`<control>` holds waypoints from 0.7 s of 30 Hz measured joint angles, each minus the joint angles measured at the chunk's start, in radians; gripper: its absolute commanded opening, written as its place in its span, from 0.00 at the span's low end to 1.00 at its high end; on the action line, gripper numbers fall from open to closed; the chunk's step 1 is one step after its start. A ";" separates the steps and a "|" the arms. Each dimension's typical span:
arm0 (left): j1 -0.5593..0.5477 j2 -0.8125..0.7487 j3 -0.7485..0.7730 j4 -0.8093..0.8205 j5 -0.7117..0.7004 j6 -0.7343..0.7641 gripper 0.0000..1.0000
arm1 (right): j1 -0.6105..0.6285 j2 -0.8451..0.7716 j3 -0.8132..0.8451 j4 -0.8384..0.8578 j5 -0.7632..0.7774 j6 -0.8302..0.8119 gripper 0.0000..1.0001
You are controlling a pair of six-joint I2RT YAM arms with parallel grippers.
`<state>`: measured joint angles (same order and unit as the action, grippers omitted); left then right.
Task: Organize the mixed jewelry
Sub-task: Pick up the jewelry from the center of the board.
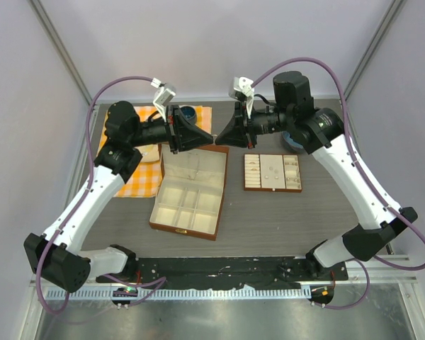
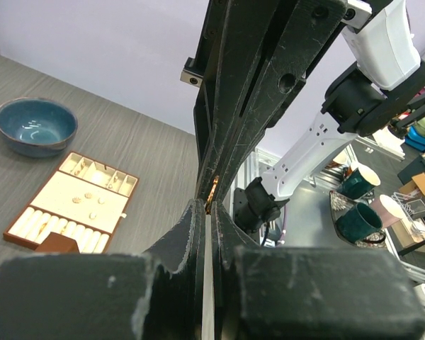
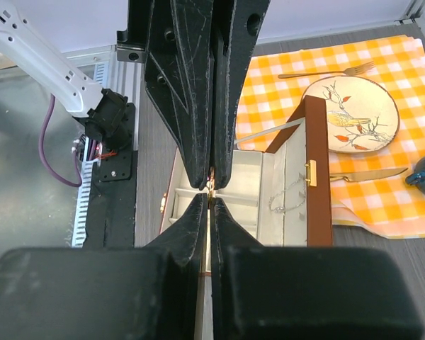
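My left gripper and right gripper meet tip to tip in the air above the open brown box. Both are shut on one tiny gold-coloured ring, pinched between the two pairs of fingertips. The left wrist view shows that ring at the tips of my left gripper. My right gripper points sideways to the left. A thin silver chain necklace lies in the cream lining of the box lid. Small jewelry pieces rest on a flat brown tray.
An orange checked cloth left of the box carries a bird-patterned plate, a gold fork and a knife. A blue bowl stands behind the flat tray. Cups sit off the table.
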<state>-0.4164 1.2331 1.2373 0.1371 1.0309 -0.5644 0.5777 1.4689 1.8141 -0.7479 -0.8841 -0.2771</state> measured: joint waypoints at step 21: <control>0.042 0.000 0.056 -0.114 -0.022 0.072 0.54 | -0.004 -0.017 -0.031 -0.002 0.011 0.010 0.01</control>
<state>-0.3740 1.2331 1.2930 0.0227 1.0092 -0.4923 0.5739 1.4517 1.7828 -0.7494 -0.8730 -0.2676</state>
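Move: The small gold piece of jewelry is pinched between both sets of fingertips, so it lies right at the left and right hand points, about 0 cm off in every direction, high in the air. Counted from either hand, the open jewelry box's compartments are some 9 cm left, 3 cm back and 38 cm below; the flat divided tray is about 18 cm right, 8 cm ahead and 40 cm below. The gold piece is handed over in the air: the right fingers, already shut, keep their pinch on it, while the left fingers open to about half and let go. The left hand then draws off about 2 cm, forward and to its left, dipping slightly before it lifts; the right hand stays practically in place. ##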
